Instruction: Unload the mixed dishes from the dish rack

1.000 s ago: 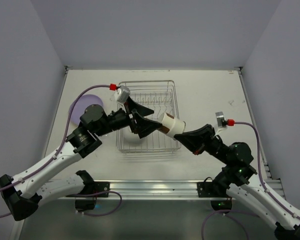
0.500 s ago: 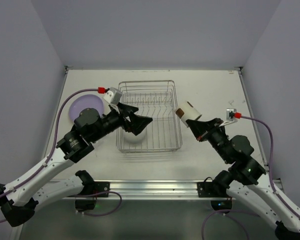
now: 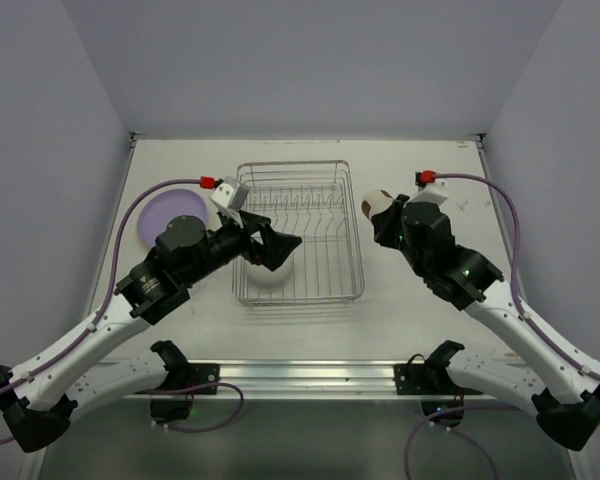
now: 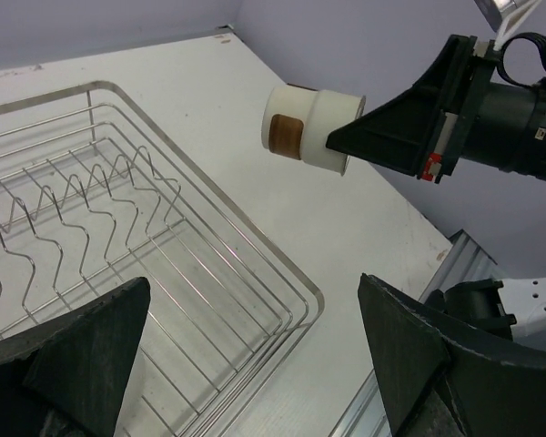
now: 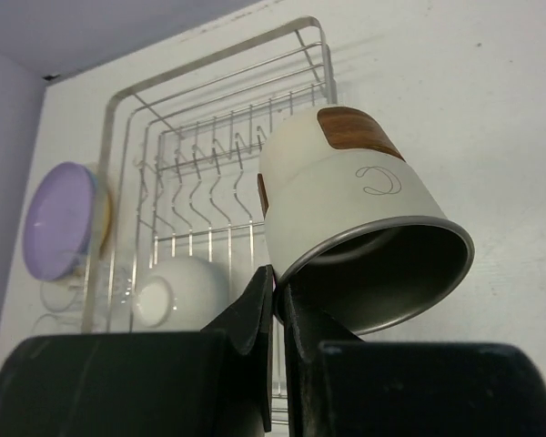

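The dish rack (image 3: 346, 232) (image 4: 302, 282) (image 5: 220, 67) is a silver wire basket in the middle of the table. A white bowl (image 3: 266, 279) (image 5: 178, 289) lies upside down in its near left corner. My right gripper (image 3: 387, 224) (image 5: 278, 284) is shut on the rim of a cream cup with brown patches (image 3: 379, 204) (image 4: 309, 137) (image 5: 344, 208). It holds the cup tilted in the air just right of the rack. My left gripper (image 3: 280, 246) (image 4: 255, 284) hangs open over the rack's near part, with nothing between its fingers.
A purple plate (image 3: 166, 212) (image 5: 58, 218) lies on the table left of the rack, with a tan edge (image 5: 105, 211) showing under it. A clear glass (image 5: 116, 284) stands by the rack's left side. The side walls stand close to the table's edges.
My right gripper has carried the cup from over the rack's near right corner to the right and farther back, clear of the rack. My left gripper has drawn back slightly to the left, still open.
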Controlling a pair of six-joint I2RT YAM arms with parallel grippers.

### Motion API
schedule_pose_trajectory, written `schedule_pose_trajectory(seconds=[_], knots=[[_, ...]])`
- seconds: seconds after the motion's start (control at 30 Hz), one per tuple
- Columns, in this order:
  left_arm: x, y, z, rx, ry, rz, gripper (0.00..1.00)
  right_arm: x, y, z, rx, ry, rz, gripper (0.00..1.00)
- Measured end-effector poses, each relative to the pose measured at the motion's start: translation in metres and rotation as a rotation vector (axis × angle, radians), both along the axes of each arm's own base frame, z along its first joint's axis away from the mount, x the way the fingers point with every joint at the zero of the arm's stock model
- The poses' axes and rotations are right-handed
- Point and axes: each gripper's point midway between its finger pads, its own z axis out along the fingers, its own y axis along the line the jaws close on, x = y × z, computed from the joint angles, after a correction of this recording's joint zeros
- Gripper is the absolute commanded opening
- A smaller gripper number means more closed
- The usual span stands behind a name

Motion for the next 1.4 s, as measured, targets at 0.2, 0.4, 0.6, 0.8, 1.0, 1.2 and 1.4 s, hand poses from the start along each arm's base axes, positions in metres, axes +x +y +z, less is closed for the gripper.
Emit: schedule_pose_trajectory(seconds=[0.2,0.4,0.6,0.8,1.0,1.2,1.4], knots=[[0.001,0.004,-0.008,0.032,0.014,0.014,1.0,0.028,-0.006,-0.026,-0.124,0.115,-0.026,0.0],[0.003,0.007,-0.013,0.06,0.016,0.03,1.0,0.059,-0.016,-0.044,-0.168,0.211,-0.032,0.0],[0.006,0.011,-0.019,0.097,0.032,0.053,1.0,0.105,-0.03,-0.059,-0.224,0.325,-0.03,0.0],[0.007,0.012,-0.023,0.119,0.038,0.06,1.0,0.157,-0.021,-0.084,-0.339,0.428,0.009,0.0],[0.007,0.015,-0.029,0.144,0.046,0.062,1.0,0.184,-0.037,-0.119,-0.415,0.558,0.012,0.0],[0.007,0.016,-0.031,0.153,0.048,0.066,1.0,0.203,-0.058,-0.138,-0.468,0.641,-0.003,0.0],[0.008,0.015,-0.034,0.162,0.054,0.065,1.0,0.201,-0.063,-0.163,-0.524,0.715,0.016,0.0]])
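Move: My right hand already holds the cup by its rim. The bare table spot for it, right of the rack's far end, lies about 22 cm ahead of this hand, 6 cm to its right and 27 cm below. The rack's middle is some 10 cm ahead and 17 cm left; the white bowl 3 cm ahead and 24 cm left. From my left hand, the spot is about 28 cm ahead, 25 cm right and 31 cm below. Keeping the cup's wall pinched, I carry it about 20 cm forward and 17 cm down with my right hand, drifting some 6 cm right, past the rack's right side towards the bare table. I tip that hand roughly 40 degrees downward and roll its left side down, swinging the cup's bottom towards the table. My open, empty left hand sinks a few centimetres over the rack. ##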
